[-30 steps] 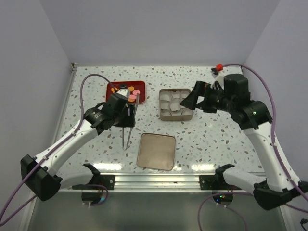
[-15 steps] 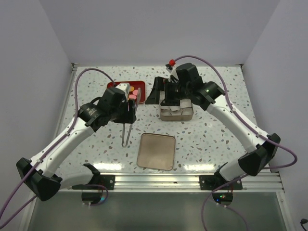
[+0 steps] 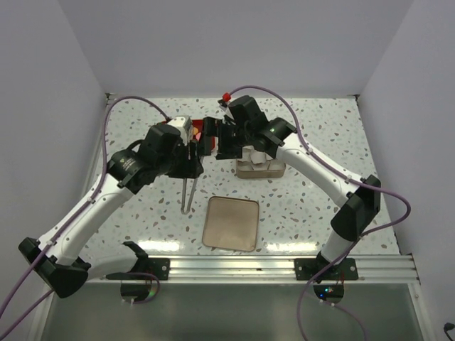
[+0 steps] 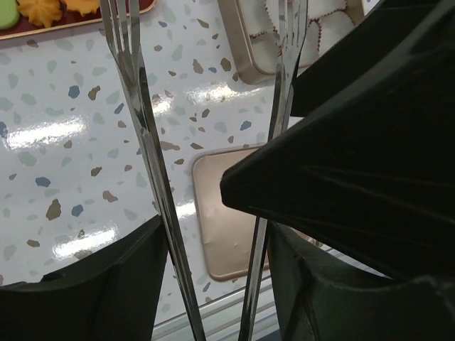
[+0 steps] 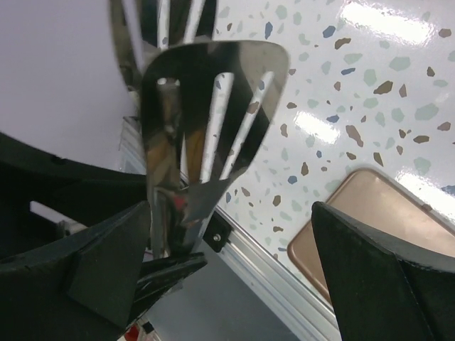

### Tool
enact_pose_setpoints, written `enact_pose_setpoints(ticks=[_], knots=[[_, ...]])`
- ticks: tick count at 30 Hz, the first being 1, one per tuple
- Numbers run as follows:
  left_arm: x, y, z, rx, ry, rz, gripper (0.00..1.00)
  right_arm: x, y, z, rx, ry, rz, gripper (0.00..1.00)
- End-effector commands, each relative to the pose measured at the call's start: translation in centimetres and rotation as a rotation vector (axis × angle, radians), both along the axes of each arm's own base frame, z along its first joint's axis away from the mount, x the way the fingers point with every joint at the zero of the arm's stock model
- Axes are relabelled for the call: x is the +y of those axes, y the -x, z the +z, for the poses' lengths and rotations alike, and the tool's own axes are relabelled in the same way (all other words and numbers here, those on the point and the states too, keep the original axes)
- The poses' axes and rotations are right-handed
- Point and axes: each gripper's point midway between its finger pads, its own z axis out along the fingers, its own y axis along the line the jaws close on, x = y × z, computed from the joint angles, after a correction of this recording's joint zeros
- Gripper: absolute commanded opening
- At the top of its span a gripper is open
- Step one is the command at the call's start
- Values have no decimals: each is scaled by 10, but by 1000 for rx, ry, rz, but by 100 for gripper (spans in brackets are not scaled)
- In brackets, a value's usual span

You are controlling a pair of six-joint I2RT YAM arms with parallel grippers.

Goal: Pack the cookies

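Note:
Only a green and some orange cookies [image 4: 39, 8] show, on the red tray [image 4: 85, 21] at the top left of the left wrist view. In the top view both grippers cover most of that tray. My left gripper [image 3: 190, 160] [image 4: 213, 234] is shut on metal tongs [image 3: 186, 195] [image 4: 142, 121], one finger pressing each arm, with the forked tips towards the tray. My right gripper [image 3: 215, 141] [image 5: 231, 213] hangs open right beside it, with the tongs' slotted tip [image 5: 213, 106] just in front of its jaws, nearer the left finger [image 5: 92, 270]. Nothing is in its grasp.
A metal tin [image 3: 259, 169] [image 4: 249, 50] lined with white paper cups stands right of the tray, partly under my right arm. Its flat lid [image 3: 231, 223] [image 4: 224, 213] [image 5: 355, 220] lies nearer the front. An aluminium rail [image 3: 234, 264] runs along the near edge.
My right arm has swung left from beyond the tin to hang over the tray, close to the left gripper. The left gripper shifted slightly farther back with the tongs.

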Motion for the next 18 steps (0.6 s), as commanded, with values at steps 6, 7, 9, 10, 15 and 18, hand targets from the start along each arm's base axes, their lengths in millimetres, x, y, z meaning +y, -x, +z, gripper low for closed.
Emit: enact_pose_setpoints(ticks=[6, 7, 9, 10, 15, 18], knots=[[-8, 5, 54, -94, 132, -14, 60, 17, -10, 15, -22, -66, -32, 98], [-8, 6, 56, -98, 139, -18, 60, 18, -9, 15, -20, -66, -32, 99], [-8, 6, 60, -108, 146, -16, 60, 19, -8, 15, -14, -67, -34, 98], [-7, 6, 61, -109, 145, -16, 60, 19, -8, 13, -6, -66, -39, 95], [-4, 7, 63, -114, 145, -4, 60, 19, -5, 16, 7, -93, -50, 79], [-4, 9, 63, -113, 146, -2, 60, 22, -3, 14, 24, -105, -50, 66]])
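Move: The left hand already holds the slotted tongs mid-arm; their two heads stick out about 6 cm ahead of it and 2 cm to its right, nearly level with it. From the wide-open right hand, these heads lie some 2 cm to the left and straight ahead by 0. On the table, roughly 22 cm below the left hand, the red cookie tray is about 20 cm ahead and 8 cm left; the lined box is 15 cm ahead and 20 cm right. Still gripping the tongs by their arms, the left hand lifts them about 4 cm beside the right gripper and tips its fingers up by some 5 degrees, its opening unchanged. The right hand edges leftward along the tongs by 1.5 cm, then late on closes from wide open to about three-quarters around the slotted heads; whether its fingers touch them can't be seen clearly. ##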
